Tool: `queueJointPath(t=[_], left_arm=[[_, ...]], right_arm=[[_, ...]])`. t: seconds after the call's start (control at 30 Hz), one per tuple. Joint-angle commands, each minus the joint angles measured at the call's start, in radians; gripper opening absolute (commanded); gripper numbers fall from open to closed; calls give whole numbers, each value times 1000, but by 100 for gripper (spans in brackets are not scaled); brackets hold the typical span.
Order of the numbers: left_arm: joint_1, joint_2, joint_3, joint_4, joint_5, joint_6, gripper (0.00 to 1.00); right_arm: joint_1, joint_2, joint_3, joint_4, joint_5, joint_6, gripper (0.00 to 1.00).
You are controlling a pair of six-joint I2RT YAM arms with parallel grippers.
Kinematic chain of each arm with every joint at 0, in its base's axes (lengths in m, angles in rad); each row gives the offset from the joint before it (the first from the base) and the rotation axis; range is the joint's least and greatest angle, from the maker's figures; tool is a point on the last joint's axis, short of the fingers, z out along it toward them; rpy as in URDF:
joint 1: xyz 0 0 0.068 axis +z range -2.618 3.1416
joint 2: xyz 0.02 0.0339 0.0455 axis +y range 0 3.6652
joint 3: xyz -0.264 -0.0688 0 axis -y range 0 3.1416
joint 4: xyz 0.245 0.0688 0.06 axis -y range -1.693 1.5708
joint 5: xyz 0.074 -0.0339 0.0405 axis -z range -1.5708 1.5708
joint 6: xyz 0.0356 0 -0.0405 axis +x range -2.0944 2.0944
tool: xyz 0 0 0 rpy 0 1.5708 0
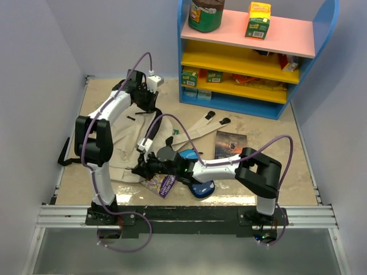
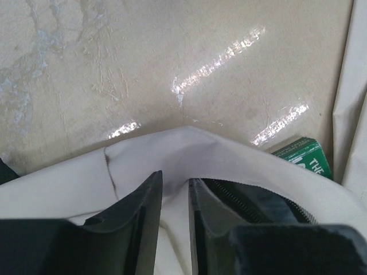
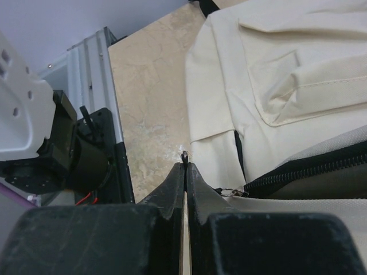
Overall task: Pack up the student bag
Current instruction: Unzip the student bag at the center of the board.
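Observation:
The student bag [image 1: 127,153] lies flat on the table, beige canvas with straps [image 1: 195,129] running right to black buckles [image 1: 210,114]. My left gripper [image 1: 150,106] is at the bag's far edge. In the left wrist view its jaws [image 2: 175,179] stand a narrow gap apart, a fold of the beige bag [image 2: 172,146] rising between them beside the dark zip [image 2: 252,197]. My right gripper [image 1: 139,169] is at the bag's near edge. In the right wrist view it [image 3: 185,165] is shut on a thin black zip pull [image 3: 185,154] next to the slider [image 3: 232,192].
A blue pencil case [image 1: 199,187] and a purple packet [image 1: 163,184] lie under the right arm, a book [image 1: 230,143] to its right. A green box [image 2: 307,154] lies past the bag's edge. A colourful shelf [image 1: 252,57] with boxes stands at the back right.

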Motion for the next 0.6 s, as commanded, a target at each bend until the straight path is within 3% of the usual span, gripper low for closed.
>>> queueJointPath(t=[0.0, 0.07, 0.1, 0.23, 0.3, 0.57], left_arm=[[11, -54, 34, -19, 41, 15, 37], [11, -77, 16, -36, 57, 48, 45], [11, -106, 6, -48, 66, 58, 46], [16, -181, -17, -108, 87, 93, 47], [19, -236, -27, -143, 103, 116, 47], [11, -385, -159, -183, 265, 155, 49]], right_arm=[[25, -42, 6, -67, 58, 26, 2], [24, -88, -37, -70, 89, 25, 9], [24, -102, -47, -81, 93, 25, 24], [22, -161, -67, -127, 93, 6, 46], [19, -206, -76, -144, 103, -3, 52], [-103, -415, -148, -165, 90, 14, 56]])
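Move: My closed right fingers still hold the zip pull at the bag's near end; its slider sits about 2 cm ahead and 2 below. From that hand the purple book lies roughly 9 cm right and 3 back, the blue pencil case some 24 right, level ahead, both about 8 lower. My left fingertips are at the bag's far edge; from them the green box is about 10 cm right and 9 back, 5 lower, and the zip pull 29 back, 6 left, at similar height. I let go at both ends of the bag. My right fingers open to about half, dipping about 1 cm as they start and letting the zip pull slip free, then the hand backs off some 6 cm to the right and climbs about 6 above its start. My left fingers spread from barely parted to half open and release the far edge, the hand rising about 10 cm and drawing back some 7 over the bag. ##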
